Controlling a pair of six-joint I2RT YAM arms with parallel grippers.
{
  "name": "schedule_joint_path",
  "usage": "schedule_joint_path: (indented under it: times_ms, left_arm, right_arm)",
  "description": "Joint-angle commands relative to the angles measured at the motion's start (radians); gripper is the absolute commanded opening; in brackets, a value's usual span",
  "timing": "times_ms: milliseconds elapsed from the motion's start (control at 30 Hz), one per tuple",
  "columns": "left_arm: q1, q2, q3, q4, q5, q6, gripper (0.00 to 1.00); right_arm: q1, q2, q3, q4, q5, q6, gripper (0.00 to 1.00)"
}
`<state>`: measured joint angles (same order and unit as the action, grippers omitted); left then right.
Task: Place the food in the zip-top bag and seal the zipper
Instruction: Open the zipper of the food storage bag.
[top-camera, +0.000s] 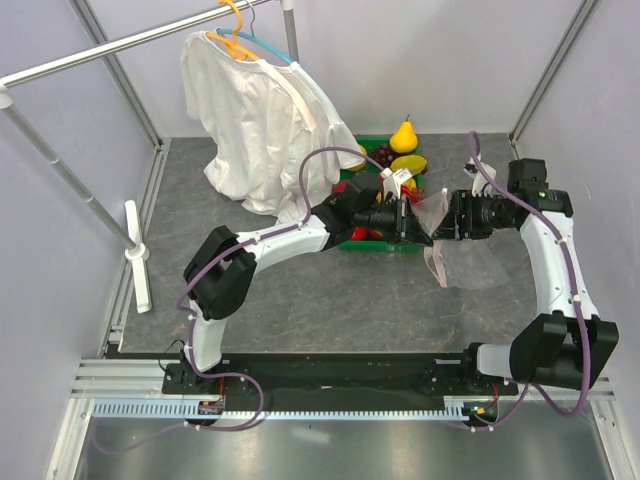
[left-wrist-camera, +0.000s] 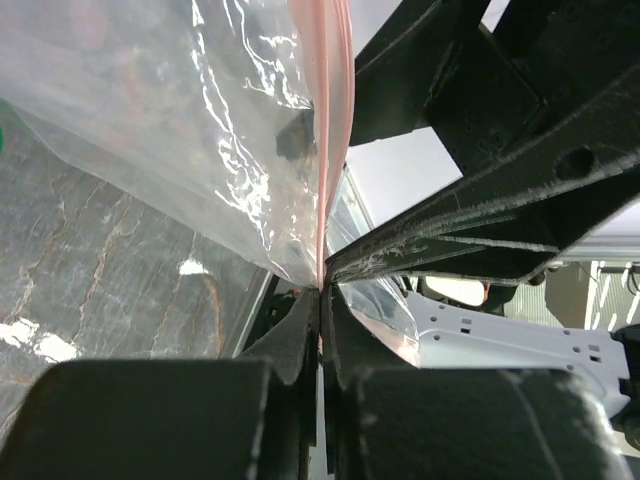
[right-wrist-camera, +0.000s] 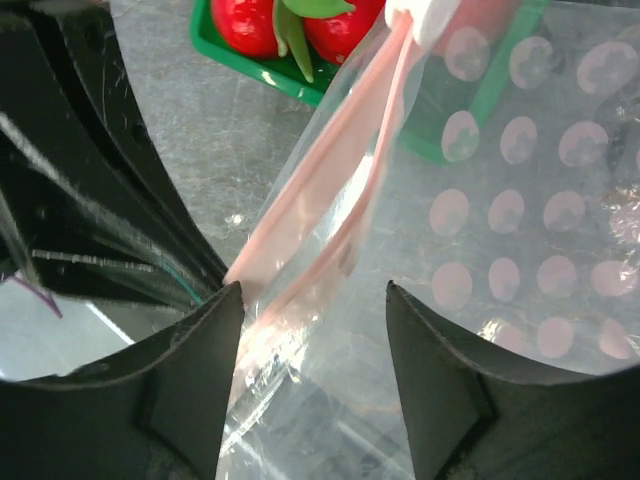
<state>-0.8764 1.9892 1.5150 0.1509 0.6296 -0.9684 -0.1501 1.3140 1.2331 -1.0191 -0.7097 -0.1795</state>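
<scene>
The clear zip-top bag (top-camera: 478, 262) lies right of the green tray, its mouth lifted between my two grippers. My left gripper (left-wrist-camera: 322, 295) is shut on the pale pink zipper (left-wrist-camera: 333, 120), which runs up out of its tips. My right gripper (right-wrist-camera: 313, 290) is open; the zipper (right-wrist-camera: 330, 180) passes between its fingers and brushes the left one (right-wrist-camera: 215, 330). In the top view the left gripper (top-camera: 405, 225) and right gripper (top-camera: 440, 218) face each other closely. A yellow banana bunch (top-camera: 408, 163) lies in the tray. Red toy pieces with green leaves (right-wrist-camera: 250, 20) sit in the tray's corner.
The green tray (top-camera: 385, 247) stands behind the grippers, holding a yellow pear (top-camera: 404, 135) and dark grapes (top-camera: 383, 155). A white shirt (top-camera: 260, 120) hangs from a rack at the back left. The bag's pink-dotted side (right-wrist-camera: 520, 200) hangs close to the right gripper.
</scene>
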Motion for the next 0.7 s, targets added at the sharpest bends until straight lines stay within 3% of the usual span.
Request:
schedule_joint_path:
  times_ms: [0,467,567,600,633,667]
  left_arm:
    - [0.036,-0.073,-0.006,0.113,-0.038,-0.018,0.02]
    - [0.025,-0.069,0.019,0.090,-0.031,0.014,0.02]
    - [0.014,-0.063,0.033,0.084,-0.024,0.030,0.02]
    - [0.011,-0.061,0.033,0.082,-0.024,0.030,0.02]
    - [0.010,-0.061,0.031,0.079,-0.024,0.031,0.02]
    - [0.010,-0.064,0.028,0.076,-0.021,0.031,0.02]
  right_arm:
    - [-0.029,0.019,0.089,-0.157,-0.134,-0.086,0.63]
    - [-0.072,0.082,0.078,-0.119,-0.320,0.006,0.64]
    - [-0.072,0.076,0.075,-0.101,-0.306,0.017,0.47]
    - [-0.072,0.070,0.080,-0.096,-0.301,0.015,0.37]
    - [-0.072,0.068,0.085,-0.095,-0.292,0.015,0.20]
    - [-0.074,0.062,0.089,-0.087,-0.268,0.017,0.15]
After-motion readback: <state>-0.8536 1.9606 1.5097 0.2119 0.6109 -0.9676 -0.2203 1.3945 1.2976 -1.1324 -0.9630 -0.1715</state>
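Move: The left fingertips still pinch one end of the bag's pink zipper. From the open right gripper, the stretch of zipper beside those fingertips lies roughly 2 cm to the left and 1 cm back, level with it; the left fingertips are about 3 cm left and 2 cm back. The green food tray's middle is some 11 cm ahead of the right hand, 10 cm to its left and 15 cm below. Keep the left gripper shut on the zipper and lift it about 2.5 cm while carrying it a little forward, then hold it there. Raise the right gripper about as far, easing it left towards the zipper beside the left fingertips; roll it some 15 degrees so its left side rises, and late on close its fingers most of the way to pinch the zipper. ##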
